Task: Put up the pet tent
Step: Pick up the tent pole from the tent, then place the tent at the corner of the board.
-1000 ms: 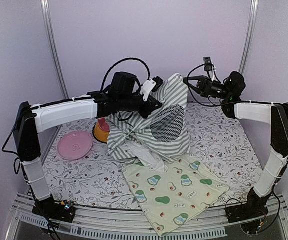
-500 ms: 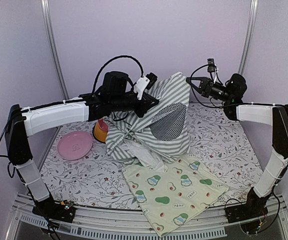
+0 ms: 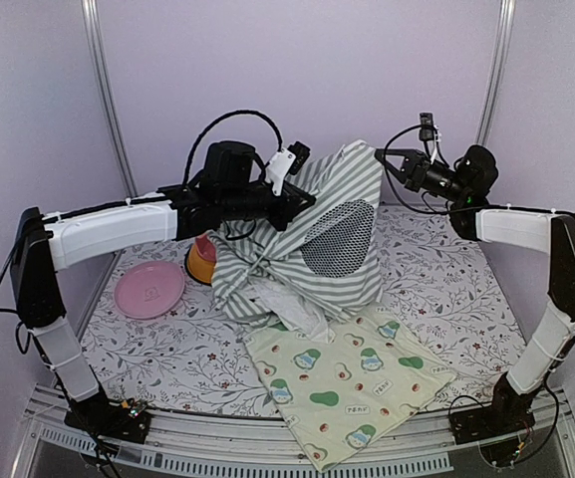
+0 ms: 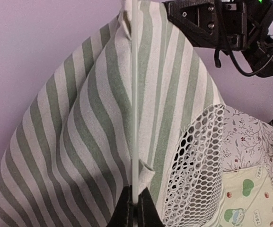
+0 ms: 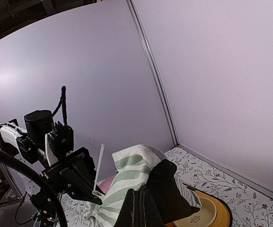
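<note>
The pet tent, sage-green and white striped, stands half raised mid-table, its round mesh window facing front and white lace bunched at its foot. My left gripper is at the tent's left side. In the left wrist view it is shut on a thin white pole that runs up along the fabric. My right gripper holds the tent's top corner from the right. In the right wrist view its fingers are shut on the striped fabric.
A pale yellow avocado-print mat lies in front of the tent. A pink plate and an orange bowl sit to the left, under my left arm. The floral table cover is walled in at the back and sides.
Both grippers have risen slightly. The tent's top corner has gone up and to the right with them, and the fabric is stretched tauter.
</note>
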Robot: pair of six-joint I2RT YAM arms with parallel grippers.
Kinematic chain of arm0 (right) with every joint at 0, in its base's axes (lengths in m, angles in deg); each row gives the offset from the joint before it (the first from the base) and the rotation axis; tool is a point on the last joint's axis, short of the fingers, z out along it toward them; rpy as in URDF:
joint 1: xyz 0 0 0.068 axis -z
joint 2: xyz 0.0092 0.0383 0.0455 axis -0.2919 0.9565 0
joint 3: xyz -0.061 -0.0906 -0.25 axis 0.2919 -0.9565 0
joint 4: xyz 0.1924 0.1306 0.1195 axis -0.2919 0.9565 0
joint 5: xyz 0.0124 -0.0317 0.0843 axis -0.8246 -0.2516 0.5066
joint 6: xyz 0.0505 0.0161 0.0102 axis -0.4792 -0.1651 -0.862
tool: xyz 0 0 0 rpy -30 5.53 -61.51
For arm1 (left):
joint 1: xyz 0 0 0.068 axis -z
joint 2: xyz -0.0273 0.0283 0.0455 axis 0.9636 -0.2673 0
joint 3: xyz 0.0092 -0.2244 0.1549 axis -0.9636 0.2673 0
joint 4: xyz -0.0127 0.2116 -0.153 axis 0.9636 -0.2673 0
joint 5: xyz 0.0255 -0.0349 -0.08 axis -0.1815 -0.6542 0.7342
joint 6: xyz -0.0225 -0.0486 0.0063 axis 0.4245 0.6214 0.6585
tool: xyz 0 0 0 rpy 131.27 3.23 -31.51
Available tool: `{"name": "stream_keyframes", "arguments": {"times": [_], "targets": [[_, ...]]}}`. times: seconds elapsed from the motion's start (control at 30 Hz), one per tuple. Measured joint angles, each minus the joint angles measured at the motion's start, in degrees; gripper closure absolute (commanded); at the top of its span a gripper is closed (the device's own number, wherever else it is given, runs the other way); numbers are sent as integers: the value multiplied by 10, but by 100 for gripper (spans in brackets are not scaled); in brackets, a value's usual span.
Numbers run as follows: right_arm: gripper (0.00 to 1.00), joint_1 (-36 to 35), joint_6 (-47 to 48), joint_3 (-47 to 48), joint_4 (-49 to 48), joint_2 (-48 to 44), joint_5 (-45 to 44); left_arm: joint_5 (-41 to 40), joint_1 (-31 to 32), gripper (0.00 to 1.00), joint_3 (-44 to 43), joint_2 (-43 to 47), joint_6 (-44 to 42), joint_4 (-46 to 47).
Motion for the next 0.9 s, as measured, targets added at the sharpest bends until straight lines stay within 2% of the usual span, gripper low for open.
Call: {"name": "stream_keyframes", "arguments": {"times": [0.57, 0.63, 0.73, 0.87, 0.9], "targets": [[100, -1, -1, -2, 4, -3, -17, 0, -4, 100, -10, -13, 10, -4], [84, 0, 0, -2, 10, -3, -14, 1, -4, 100, -10, -13, 10, -5], [52, 1, 23, 1, 54, -6, -19, 7, -4, 100, -10, -13, 6, -9], [25, 2, 103, 2, 169, -36, -64, 24, -4, 100, -2, -10, -3, -14], [13, -1, 123, 1, 198, -48, -84, 31, -4, 100, 2, -8, -5, -14]]}}
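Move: The right hand already has the tent's top corner shut between its fingertips. The pole's bare upper end is about 7 cm to that hand's left, some 2 cm nearer the bases and level with it; the mesh panel lies about 8 cm left, 7 cm back and 20 cm below. From the left hand, already gripping the pole, its upper end is about 3 cm ahead, 6 cm right and 9 cm above. The right fingers let go of the tent's top corner: they stay shut at first, then open about two thirds while the hand eases down some 2 cm and a little forward and right, clear of the cloth, the wrist turning about 10 degrees clockwise. The left hand keeps its pinch on the pole, nearly still, sinking about 1.5 cm late on. ##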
